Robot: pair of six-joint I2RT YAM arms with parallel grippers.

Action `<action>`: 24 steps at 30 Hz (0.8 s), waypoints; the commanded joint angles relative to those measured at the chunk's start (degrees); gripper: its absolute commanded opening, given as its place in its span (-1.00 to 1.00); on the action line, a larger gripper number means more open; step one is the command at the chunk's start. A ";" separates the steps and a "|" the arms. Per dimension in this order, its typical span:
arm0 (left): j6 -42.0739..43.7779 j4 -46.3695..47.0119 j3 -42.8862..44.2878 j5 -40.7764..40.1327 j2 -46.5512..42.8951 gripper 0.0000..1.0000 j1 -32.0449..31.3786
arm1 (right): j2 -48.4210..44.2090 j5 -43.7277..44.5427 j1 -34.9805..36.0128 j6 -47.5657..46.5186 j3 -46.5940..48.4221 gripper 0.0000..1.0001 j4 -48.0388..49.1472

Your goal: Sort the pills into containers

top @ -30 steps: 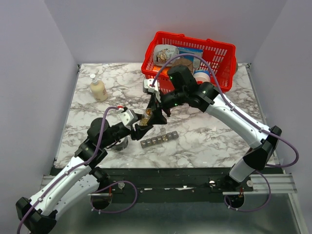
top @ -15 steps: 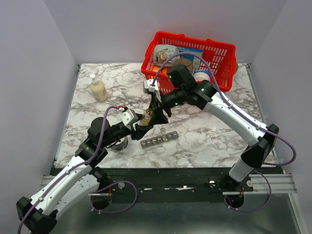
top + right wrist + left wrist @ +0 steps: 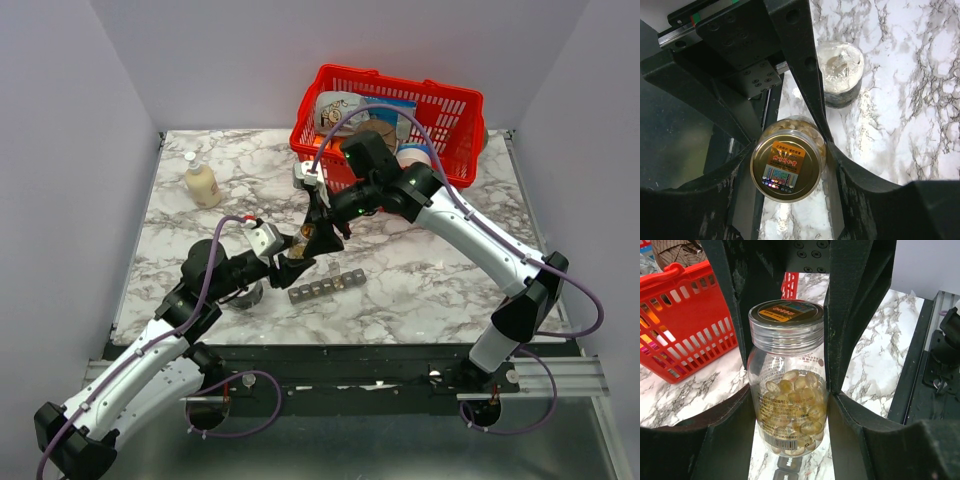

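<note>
A clear bottle (image 3: 790,405) half full of amber pills (image 3: 795,390) hangs upright over the table, my left gripper (image 3: 790,402) shut on its body. From above, my right gripper (image 3: 789,156) straddles the gold-labelled screw cap (image 3: 787,165), and its fingers (image 3: 850,315) lie against both sides of that cap (image 3: 786,320). In the top view both grippers meet at the bottle (image 3: 300,243), the left gripper (image 3: 289,256) below and the right gripper (image 3: 313,231) above. The dark grey strip of containers (image 3: 326,286) lies just below the bottle, its lids (image 3: 787,467) showing under the base.
A red mesh basket (image 3: 400,110) full of packets stands at the back of the marble table. A cream pump bottle (image 3: 201,182) is at the back left. A small clear jar (image 3: 840,72) sits beside my left arm. A tiny clear vial (image 3: 333,268) stands next to the organiser.
My right gripper has drawn its fingers in around the bottle cap and shifted slightly left. The left gripper and bottle have stayed put.
</note>
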 commanded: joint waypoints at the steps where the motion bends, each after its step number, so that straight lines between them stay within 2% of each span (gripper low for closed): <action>1: 0.11 1.77 1.05 -1.98 -1.98 -0.23 0.19 | 1.62 -0.56 0.61 0.52 1.01 -0.55 -0.55; 2: 0.11 0.55 1.05 -2.42 -2.42 -0.09 0.19 | 1.97 0.23 0.61 0.61 1.36 -0.55 -0.29; 3: 0.37 -0.25 1.05 -2.69 -3.47 0.28 0.19 | 2.14 0.59 0.70 0.61 1.71 -0.56 -0.11; 5: 0.55 -3.05 0.87 -4.18 -4.97 0.59 0.28 | 2.93 1.81 0.61 0.96 2.50 -0.56 0.76; 6: 0.81 -3.42 0.78 -4.88 -6.80 0.84 0.19 | 3.28 2.17 0.61 1.05 2.77 -0.56 1.21; 7: 1.51 -5.42 0.70 -5.50 -7.78 0.98 0.19 | 3.64 2.52 0.61 1.14 3.12 -0.57 1.38; 14: 7.57 -22.10 3.41 -14.72 -16.39 0.97 0.28 | 9.08 7.16 0.61 2.01 7.43 -0.61 4.01; 17: 10.64 -29.14 6.05 -24.11 -20.87 0.97 0.37 | 13.03 13.48 0.70 4.03 8.74 -0.61 8.66; 18: 11.35 -30.39 6.58 -30.49 -23.40 0.97 0.37 | 14.52 14.99 0.61 4.99 10.66 -0.64 9.73; 19: 12.14 -31.27 7.19 -32.99 -24.74 0.97 0.37 | 18.45 16.48 0.61 5.70 12.60 -0.64 10.52; 21: 14.51 -32.95 7.20 -37.92 -27.98 0.97 0.28 | 22.52 20.61 0.70 7.72 16.90 -0.65 11.32; 22: 14.87 -33.39 7.03 -42.55 -28.61 0.97 0.37 | 24.97 21.93 0.70 8.60 21.97 -0.65 11.67; 24: 14.52 -34.44 6.85 -46.18 -30.19 0.97 0.28 | 31.04 25.89 1.05 9.75 27.00 -0.65 12.11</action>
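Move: The pill jar stands upright in both hands' fingers, its middle at the left hand point and about 2 cm below the right. From the right hand, the open table it heads over lies roughly 20 cm ahead, 12 left and 28 below; the lotion bottle is some 25 ahead and 26 left, the red basket about 33 ahead and 22 right. From the left hand, the round tin is about 14 cm left, 1 back and 24 below. Left fingers open and retreat about 13 cm left; right keeps the jar, carrying it some 15 cm forward-left, sinking. ##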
